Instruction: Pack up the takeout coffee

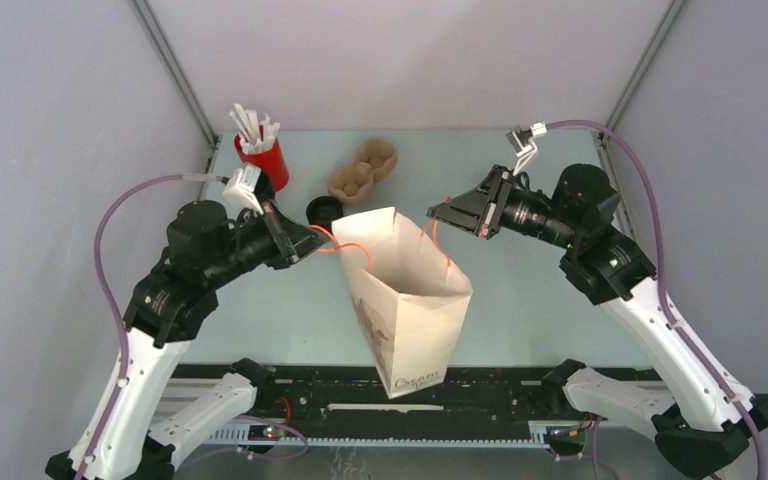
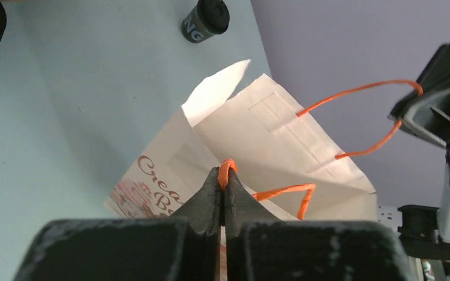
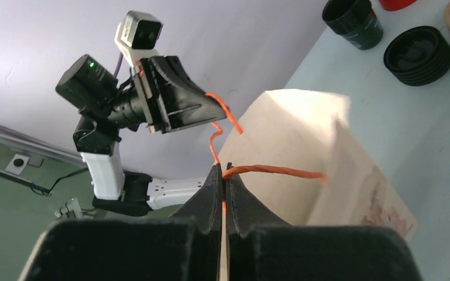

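The takeout coffee [image 2: 206, 17], a small black lidded cup with white lettering, rests on the table beyond the bag. I cannot make it out in the top view. The cream paper bag [image 1: 410, 310] stands upright at the middle of the table with its mouth open. My left gripper [image 1: 318, 238] is shut on the bag's left orange handle [image 2: 281, 191]. From the other side, my right gripper [image 1: 432, 213] is shut on the right orange handle [image 3: 269, 170]. Both handles are drawn apart above the bag's rim.
A red cup of white sticks [image 1: 265, 160] stands at the back left. Brown pulp cup carriers [image 1: 360, 170] lie behind the bag. A squat black round piece [image 1: 323, 210] sits just beyond my left gripper. A black ribbed cup [image 3: 351, 20] stands beside stacked black lids [image 3: 419, 55].
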### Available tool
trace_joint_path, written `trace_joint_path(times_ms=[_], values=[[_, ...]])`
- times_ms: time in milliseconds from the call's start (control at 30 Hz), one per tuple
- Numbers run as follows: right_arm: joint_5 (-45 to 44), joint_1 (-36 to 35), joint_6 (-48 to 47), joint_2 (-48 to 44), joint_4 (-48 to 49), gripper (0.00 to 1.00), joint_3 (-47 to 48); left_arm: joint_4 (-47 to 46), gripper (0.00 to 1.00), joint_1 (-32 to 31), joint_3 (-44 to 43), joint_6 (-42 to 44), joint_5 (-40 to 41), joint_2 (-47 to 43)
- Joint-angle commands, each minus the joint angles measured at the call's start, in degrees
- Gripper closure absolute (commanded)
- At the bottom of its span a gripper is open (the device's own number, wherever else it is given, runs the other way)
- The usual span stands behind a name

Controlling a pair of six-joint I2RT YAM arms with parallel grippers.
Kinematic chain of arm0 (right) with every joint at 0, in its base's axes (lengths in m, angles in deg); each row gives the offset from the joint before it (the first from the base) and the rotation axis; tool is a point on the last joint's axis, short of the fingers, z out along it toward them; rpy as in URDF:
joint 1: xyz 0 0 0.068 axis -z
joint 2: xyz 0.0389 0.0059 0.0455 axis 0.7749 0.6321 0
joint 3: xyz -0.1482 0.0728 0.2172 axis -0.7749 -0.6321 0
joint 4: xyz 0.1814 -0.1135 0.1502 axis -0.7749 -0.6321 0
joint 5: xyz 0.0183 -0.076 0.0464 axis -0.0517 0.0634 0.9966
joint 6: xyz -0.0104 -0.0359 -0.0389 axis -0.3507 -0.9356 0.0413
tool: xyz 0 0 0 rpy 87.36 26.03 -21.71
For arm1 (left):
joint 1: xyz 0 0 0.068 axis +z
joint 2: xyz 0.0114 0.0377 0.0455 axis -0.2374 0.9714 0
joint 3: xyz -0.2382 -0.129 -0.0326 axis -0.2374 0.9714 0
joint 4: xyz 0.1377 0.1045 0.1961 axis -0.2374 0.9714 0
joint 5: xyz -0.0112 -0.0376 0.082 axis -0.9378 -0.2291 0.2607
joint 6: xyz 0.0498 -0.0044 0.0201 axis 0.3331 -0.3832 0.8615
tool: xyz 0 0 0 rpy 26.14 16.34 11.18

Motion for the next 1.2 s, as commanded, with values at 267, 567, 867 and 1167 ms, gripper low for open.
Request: trace_joint_path(times_ms=[267,567,867,1167], values=[[11.69,3.90,-16.36,1.35,0.15,1.00,6.56,-17.29,1.00,-6.18,23.96,-1.65,-3.41,-13.47],[15.26,-5.52,-33.96,4.55,-4.69,1.00,0.37,-16.26,1.00,-12.96,38.10,-3.65,5.15,-18.33],[17.42,-3.81,-30.30,1.39,-0.65,1.00,-6.82,-17.50,1.00,-15.22,35.37,-3.88,4.98,-17.36],[12.45,0.14,-34.78,1.06,-13.16,1.00,10.07,-19.56,1.00,-15.20,13.89,1.50,3.76,-6.02]])
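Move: I hold the paper bag in the air by its orange handles, one in each hand. The bag's middle lies about 8 cm right of my left hand, 5 cm back and 12 cm below. From my right hand it is about 4 cm left, 6 cm back and 18 cm below. The black lid stack stands on the table some 17 cm ahead and 5 cm left of my left hand; the lidded coffee cup is roughly 20 cm ahead and 17 cm right of my right hand. Keeping both handles pinched, I shake the bag down and up again. My left hand drops about 17 cm while drawing back and a little right, then climbs about 9 cm; my right rises slightly, sinks some 12 cm while drawing back, and lifts again about 5 cm, its wrist twisting counter-clockwise and tipping up, about 20 degrees each. ##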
